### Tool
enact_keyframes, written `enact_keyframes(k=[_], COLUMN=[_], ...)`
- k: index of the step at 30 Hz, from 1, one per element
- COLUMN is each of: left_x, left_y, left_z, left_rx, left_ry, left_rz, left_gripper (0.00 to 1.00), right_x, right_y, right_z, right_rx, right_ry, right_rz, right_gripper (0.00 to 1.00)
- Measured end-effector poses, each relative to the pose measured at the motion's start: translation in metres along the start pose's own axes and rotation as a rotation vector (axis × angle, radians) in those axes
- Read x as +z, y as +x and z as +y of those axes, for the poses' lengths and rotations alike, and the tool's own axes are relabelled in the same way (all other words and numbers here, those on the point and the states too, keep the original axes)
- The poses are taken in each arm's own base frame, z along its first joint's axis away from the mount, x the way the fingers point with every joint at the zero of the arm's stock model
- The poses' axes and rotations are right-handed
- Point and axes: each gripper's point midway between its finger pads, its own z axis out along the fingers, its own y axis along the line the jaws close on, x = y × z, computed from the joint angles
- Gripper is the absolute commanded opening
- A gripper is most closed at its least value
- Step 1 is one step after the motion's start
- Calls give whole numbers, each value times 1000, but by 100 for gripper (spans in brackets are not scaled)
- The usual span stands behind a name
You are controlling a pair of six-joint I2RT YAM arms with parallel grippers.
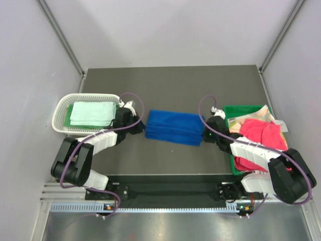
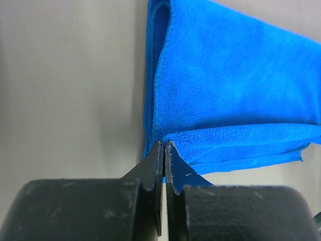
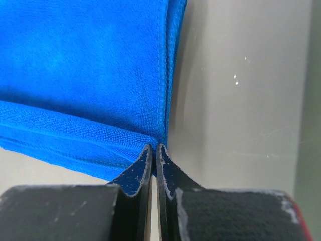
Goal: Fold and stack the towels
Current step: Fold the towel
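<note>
A royal blue towel (image 1: 174,126) lies folded in a long strip at the middle of the table. My left gripper (image 1: 142,126) is shut on its left near corner, and the left wrist view shows the tips (image 2: 164,143) pinching the blue towel (image 2: 235,85) where its edges meet. At the strip's right end my right gripper (image 1: 204,134) is shut too; in the right wrist view its tips (image 3: 154,146) nip the corner of the blue towel (image 3: 85,75). A folded pale mint towel (image 1: 93,113) lies in the basket. A pink-red towel (image 1: 261,138) sits crumpled in the bin.
The white mesh basket (image 1: 62,108) stands at the left, just behind my left arm. The green bin (image 1: 241,107) stands at the right, under my right arm, with other crumpled cloths in it. Dark bare tabletop (image 1: 170,85) lies behind the blue towel.
</note>
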Motion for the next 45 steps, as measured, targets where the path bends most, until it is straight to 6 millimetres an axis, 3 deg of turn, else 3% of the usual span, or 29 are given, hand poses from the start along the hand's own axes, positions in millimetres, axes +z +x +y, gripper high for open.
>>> enact_keyframes(k=[13, 25, 32, 34, 35, 40, 42, 45], left_x=[-1, -13, -14, -14, -14, -16, -19, -30], left_y=[21, 8, 11, 15, 17, 21, 22, 18], left_z=[9, 0, 2, 4, 5, 4, 5, 1], left_rx=[-7, 6, 13, 12, 12, 14, 13, 21], left_ry=[-11, 9, 4, 1, 0, 7, 1, 0], left_rz=[45, -3, 2, 11, 16, 33, 40, 29], left_gripper=[0, 0, 0, 4, 11, 28, 32, 32], right_x=[-3, -12, -11, -11, -10, -11, -14, -23], right_y=[11, -1, 16, 20, 21, 27, 27, 24], right_z=[-1, 6, 1, 0, -1, -2, -3, -3], right_rx=[15, 34, 29, 29, 32, 43, 40, 42], right_ry=[-9, -43, -38, -35, -36, -36, -35, -42], right_rz=[5, -40, -6, 1, 4, 15, 18, 6], right_gripper=[0, 0, 0, 0, 1, 26, 33, 34])
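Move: The left hand pinches the blue towel's upper-layer left corner; the bottom layer's near-left corner lies about 3 cm back and 1 cm below. The white towel in its basket sits some 24 cm left and 7 cm ahead. The right hand holds the other upper corner, with the near-right corner of the bottom layer about 4 cm back, 1 cm left and 1 cm below; the green bin is roughly 25 cm to its right, level with it. Draw both grippers back together about 3 cm, taking the pinched upper edge of the blue towel towards its near edge. Dip, lift by 1.5 to 2 cm, then lower again as you keep drawing back. Down low, open both grippers about a third to let the corners go, and start to rise. ##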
